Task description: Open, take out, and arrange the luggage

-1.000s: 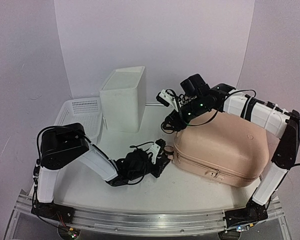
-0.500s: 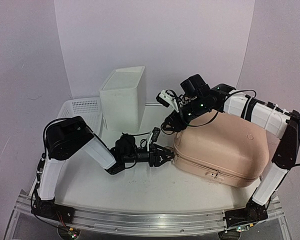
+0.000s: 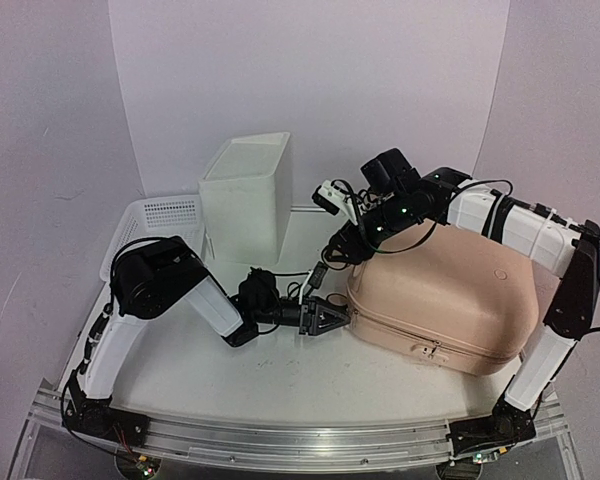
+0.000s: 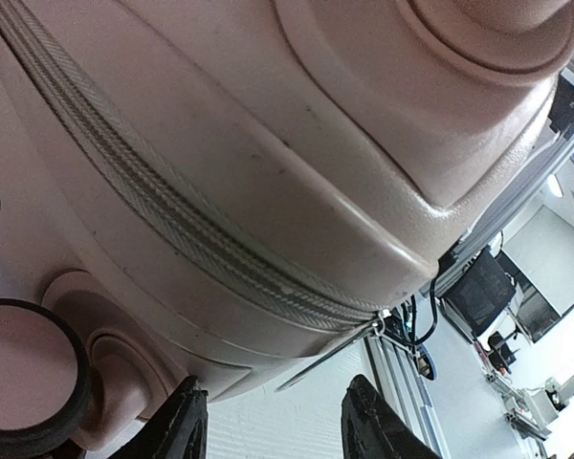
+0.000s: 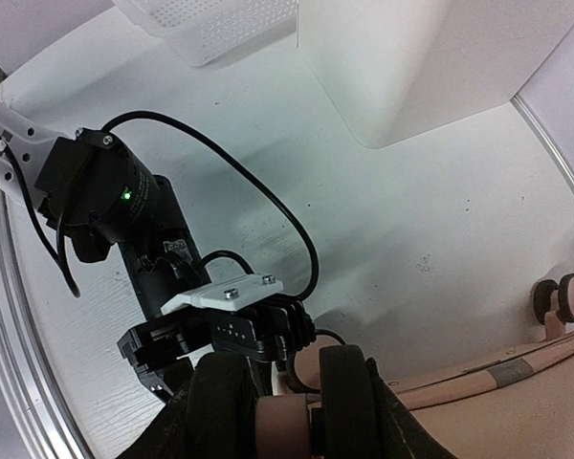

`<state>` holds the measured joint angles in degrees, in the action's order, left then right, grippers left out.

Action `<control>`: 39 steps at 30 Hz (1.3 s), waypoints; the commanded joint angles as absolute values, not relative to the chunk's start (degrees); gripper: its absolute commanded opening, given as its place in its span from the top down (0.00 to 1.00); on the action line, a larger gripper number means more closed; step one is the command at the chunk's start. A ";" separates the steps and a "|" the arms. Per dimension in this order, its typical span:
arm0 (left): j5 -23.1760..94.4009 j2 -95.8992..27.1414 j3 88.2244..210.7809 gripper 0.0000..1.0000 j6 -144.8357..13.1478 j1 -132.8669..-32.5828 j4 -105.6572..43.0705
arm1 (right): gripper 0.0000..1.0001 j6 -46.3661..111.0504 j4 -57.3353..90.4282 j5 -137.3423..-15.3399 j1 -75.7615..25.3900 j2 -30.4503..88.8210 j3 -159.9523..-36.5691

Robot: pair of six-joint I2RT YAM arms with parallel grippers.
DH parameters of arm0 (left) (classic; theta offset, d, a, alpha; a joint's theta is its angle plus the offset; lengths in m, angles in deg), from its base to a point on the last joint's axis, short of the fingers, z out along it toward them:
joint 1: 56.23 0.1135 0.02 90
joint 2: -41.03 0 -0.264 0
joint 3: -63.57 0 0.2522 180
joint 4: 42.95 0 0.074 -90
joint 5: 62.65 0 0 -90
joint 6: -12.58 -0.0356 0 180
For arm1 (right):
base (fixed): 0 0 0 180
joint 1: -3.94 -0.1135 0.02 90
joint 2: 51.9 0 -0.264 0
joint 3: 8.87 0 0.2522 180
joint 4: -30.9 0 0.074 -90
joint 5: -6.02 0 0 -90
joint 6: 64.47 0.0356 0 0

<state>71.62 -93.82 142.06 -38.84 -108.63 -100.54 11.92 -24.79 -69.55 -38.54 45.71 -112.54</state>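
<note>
The peach-pink luggage (image 3: 450, 290) lies flat and zipped shut on the table's right half. My left gripper (image 3: 330, 318) is low against its left edge, jaws open. In the left wrist view the shell and zipper seam (image 4: 172, 210) fill the frame. The metal zipper pull (image 4: 330, 352) hangs just above the gap between my left gripper's (image 4: 273, 430) open fingers, held by neither. A caster wheel (image 4: 24, 373) shows at lower left. My right gripper (image 3: 338, 252) is at the luggage's far left corner, shut on a black-and-pink caster wheel (image 5: 349, 392).
A tall white plastic box (image 3: 245, 195) stands at the back centre, with a white mesh basket (image 3: 160, 225) to its left. Another small caster (image 5: 560, 298) sticks out at the luggage's far edge. The left arm's wrist and cable (image 5: 124, 201) lie just below the right gripper.
The left wrist has swung up and back, bringing its gripper level against the luggage's left edge, and its jaws have opened somewhat wider. The right arm has not moved.
</note>
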 commanded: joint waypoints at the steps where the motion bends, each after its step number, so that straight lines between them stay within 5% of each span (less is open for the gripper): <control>1: 75.13 -93.36 145.25 0.52 -37.89 -109.90 -106.60 | 1.00 19.12 -19.33 -64.68 -39.83 41.15 -115.89; 5: 73.29 -92.76 144.62 0.52 -38.50 -110.03 -106.81 | 1.00 19.11 -19.33 -64.65 -39.83 40.83 -115.79; 9: 73.40 -91.52 144.07 0.66 -39.47 -111.06 -107.51 | 1.00 19.07 -19.33 -64.85 -39.83 40.74 -115.62; 15: 69.03 -91.38 143.11 0.63 -39.57 -111.69 -108.42 | 1.00 19.11 -19.33 -64.74 -39.83 40.65 -115.79; 20: 67.86 -92.10 143.35 0.73 -36.31 -111.68 -111.89 | 1.00 19.11 -19.33 -65.00 -39.83 40.71 -115.59; 39: 46.77 -88.84 137.74 0.80 -45.45 -114.94 -111.58 | 1.00 19.99 -19.05 -65.26 -39.92 41.24 -115.23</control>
<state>53.98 -93.16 137.12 -41.52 -113.44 -107.49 12.12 -24.79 -69.57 -38.54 45.71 -112.54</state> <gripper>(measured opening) 0.206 0.496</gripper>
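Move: Just beyond the left fingertips, about 3 cm to the right of the hand and 1 cm above it, the zipper pull dangles at the suitcase's near left corner, level with it fore and aft. The lower wheel is some 5 cm ahead, 1 cm left and 4 cm below; the upper wheel, still in the right hand's grip, is about 7 cm ahead, 1 cm left and 12 cm above. From the right hand the pull lies roughly 7 cm back, 4 cm right and 11 cm below. Backing off about 3 cm, while easing a little right and up, the left hand then comes forward again by nearly as much and sinks slightly, its wrist swinging some 15 degrees counter-clockwise. Its half-open fingers narrow by more than half around the hanging end of the zipper pull, without shutting fully. The right hand stays put, keeping its pinch on the upper wheel. ##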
